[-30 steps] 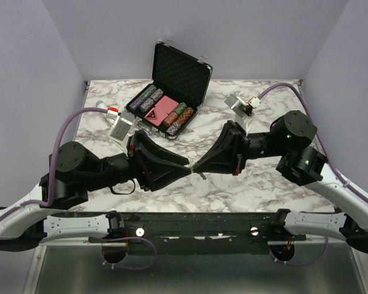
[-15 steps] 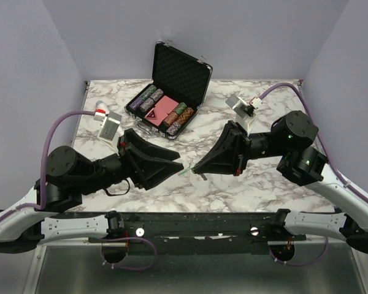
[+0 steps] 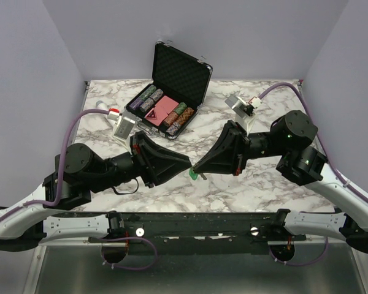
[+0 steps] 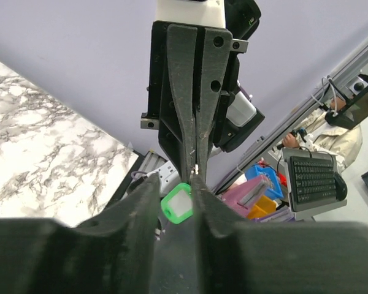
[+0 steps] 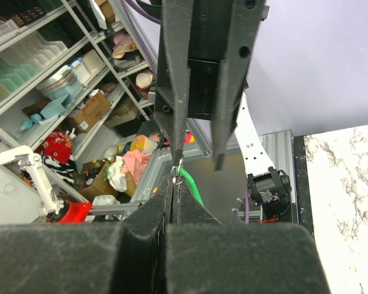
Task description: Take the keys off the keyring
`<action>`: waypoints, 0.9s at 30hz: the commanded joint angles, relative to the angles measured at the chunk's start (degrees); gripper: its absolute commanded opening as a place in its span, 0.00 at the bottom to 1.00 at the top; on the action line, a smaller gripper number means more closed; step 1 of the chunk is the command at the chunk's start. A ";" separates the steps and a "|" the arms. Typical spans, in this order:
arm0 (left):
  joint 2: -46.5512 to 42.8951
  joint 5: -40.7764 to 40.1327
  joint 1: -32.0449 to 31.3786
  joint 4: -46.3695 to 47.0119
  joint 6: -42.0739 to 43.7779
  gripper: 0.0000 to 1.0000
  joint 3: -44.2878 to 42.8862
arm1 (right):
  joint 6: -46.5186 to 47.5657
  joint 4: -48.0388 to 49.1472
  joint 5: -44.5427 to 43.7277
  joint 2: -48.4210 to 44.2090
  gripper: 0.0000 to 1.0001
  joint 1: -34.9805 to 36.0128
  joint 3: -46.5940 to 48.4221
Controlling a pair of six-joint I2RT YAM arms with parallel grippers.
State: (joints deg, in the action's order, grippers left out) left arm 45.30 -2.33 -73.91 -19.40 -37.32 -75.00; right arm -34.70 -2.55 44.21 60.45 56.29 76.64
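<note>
My two grippers meet tip to tip above the middle of the marble table (image 3: 257, 184). My right gripper (image 3: 197, 169) is shut on the thin metal keyring (image 5: 180, 166), which sticks out just past its fingertips. The bright green key piece (image 3: 192, 175) hangs from the ring below the tips. In the left wrist view it (image 4: 176, 204) lies between the open fingers of my left gripper (image 4: 173, 191), close against the right-hand finger. In the right wrist view its edge (image 5: 191, 184) shows behind the ring. My left gripper (image 3: 188, 165) is open, one fingertip at the ring.
An open black poker chip case (image 3: 164, 112) with its lid (image 3: 181, 72) up stands at the back centre of the table. Purple walls close in the left, back and right. A black rail runs along the near edge (image 3: 190, 220).
My left gripper drew back to the left half a second ago, then came forward again to the right gripper's tips. The green piece now hangs between them. The right arm has held still.
</note>
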 commanded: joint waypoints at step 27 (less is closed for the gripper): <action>4.45 15.86 -0.45 -23.58 10.07 0.00 -13.42 | 0.25 -3.43 2.90 0.99 0.01 0.22 0.18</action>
State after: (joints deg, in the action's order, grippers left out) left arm 50.13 7.09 -74.00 -35.75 -29.91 -86.94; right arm -34.24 -6.02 46.46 61.45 56.64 77.19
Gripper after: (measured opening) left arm 0.007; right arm 0.012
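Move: Just off the left fingertips, about 1 cm to the right and 1 cm back, sits the keyring, with the half-open left fingers pointing at it. The right hand already grips the ring, which lies 1 cm to the left of its hand point. From the left hand, the green tag hangs some 3 cm below and 1 cm right, level fore-and-aft, and a key is about 4 cm right, 1 cm back and 3 cm lower. Closing from under half open, the left fingers pinch at the ring beside the right fingertips; as they shut, the left hand starts easing back, about 2.5 cm in all, its tips swinging down and back some 15 degrees. The right hand keeps its closed grip on the ring, staying put at first, then sinking a good 1 cm. ##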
